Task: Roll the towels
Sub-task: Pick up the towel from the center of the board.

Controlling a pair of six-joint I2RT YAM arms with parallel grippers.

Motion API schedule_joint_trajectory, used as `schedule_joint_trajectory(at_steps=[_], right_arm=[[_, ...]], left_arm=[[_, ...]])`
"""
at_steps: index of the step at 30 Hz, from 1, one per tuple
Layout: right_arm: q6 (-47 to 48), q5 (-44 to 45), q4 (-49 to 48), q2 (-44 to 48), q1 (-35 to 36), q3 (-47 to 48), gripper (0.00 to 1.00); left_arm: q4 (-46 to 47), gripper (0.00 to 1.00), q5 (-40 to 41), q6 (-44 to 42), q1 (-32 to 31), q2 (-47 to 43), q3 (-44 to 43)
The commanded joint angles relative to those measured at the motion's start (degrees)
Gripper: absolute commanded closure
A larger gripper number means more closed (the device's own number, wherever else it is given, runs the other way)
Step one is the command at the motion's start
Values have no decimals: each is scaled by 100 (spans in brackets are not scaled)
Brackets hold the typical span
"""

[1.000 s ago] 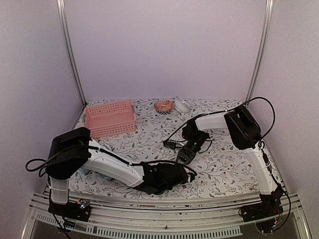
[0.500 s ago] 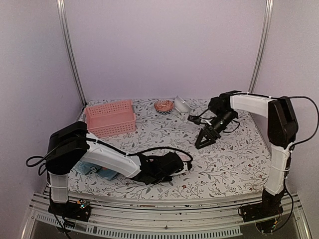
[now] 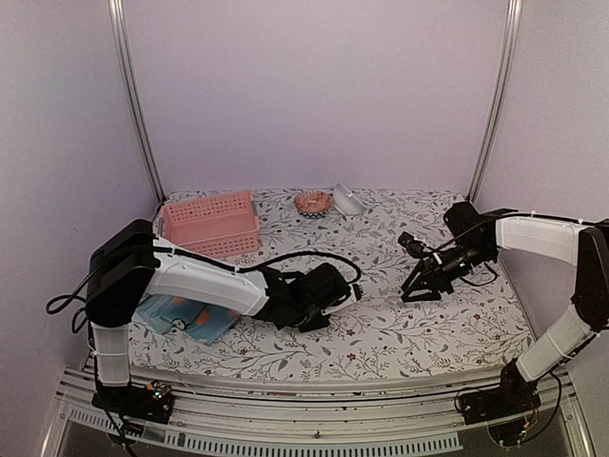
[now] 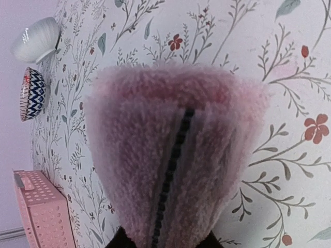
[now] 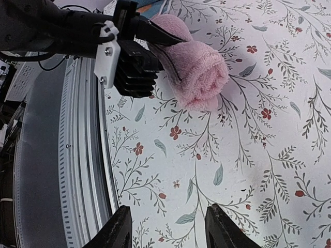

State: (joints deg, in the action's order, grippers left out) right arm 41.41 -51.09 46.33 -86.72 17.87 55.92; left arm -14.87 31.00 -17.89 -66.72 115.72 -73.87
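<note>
A rolled pink towel (image 4: 176,155) fills the left wrist view, and my left gripper (image 3: 326,297) is shut on it, just above the table's middle. The right wrist view shows the same pink roll (image 5: 195,70) sticking out of the left gripper (image 5: 155,41), its free end over the floral tablecloth. My right gripper (image 5: 170,230) stands open and empty, apart from the roll, right of centre (image 3: 416,284). A light blue towel with orange motifs (image 3: 186,317) lies flat at the near left, partly under the left arm.
A pink perforated basket (image 3: 209,226) stands at the back left, also low in the left wrist view (image 4: 44,217). A patterned bowl (image 3: 312,202) and a white cup (image 3: 347,200) sit at the back. The metal rail (image 5: 77,155) runs along the near edge.
The right arm swung away from the table's middle to the right and its gripper opened. The left gripper closed further and moved up-table with the pink towel, uncovering the blue towel.
</note>
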Motion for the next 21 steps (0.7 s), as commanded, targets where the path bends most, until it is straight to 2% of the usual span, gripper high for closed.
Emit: schedule_joint_trajectory(at_steps=[1, 10, 21], right_arm=[[-58, -40, -296, -428, -1, 225, 51], [-25, 52, -356, -367, -3, 113, 51], [-44, 140, -363, -626, -5, 68, 52]], left_arm=[[-747, 99, -130, 527, 200, -118, -585], [-1969, 100, 196, 1141, 767, 92, -2005], [-2974, 100, 1011, 1644, 2052, 499, -3497]])
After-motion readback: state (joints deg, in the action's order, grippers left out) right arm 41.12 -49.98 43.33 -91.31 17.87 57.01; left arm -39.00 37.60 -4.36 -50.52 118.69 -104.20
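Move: The left hand already grips the rolled pink towel low over the board; the pink basket lies about 24 cm ahead of it and 31 cm to its left, roughly level. The blue towel is some 33 cm to its left and level fore and aft; the red bowl stands about 32 cm ahead and 4 cm left, the white bowl 33 cm ahead and 5 cm right. From the idle right hand, the basket is roughly 28 cm ahead, 44 cm left and 9 cm lower. Up and forward at once, gathering speed, the left hand carries the rolled towel off the middle of the board, then swings left as well towards the pink basket: about 14 cm forward, 12 cm up and 7 cm left, the leftward part coming late. The wrist turns some 30 degrees counter-clockwise while the fingers keep their pinch on the towel's end. ##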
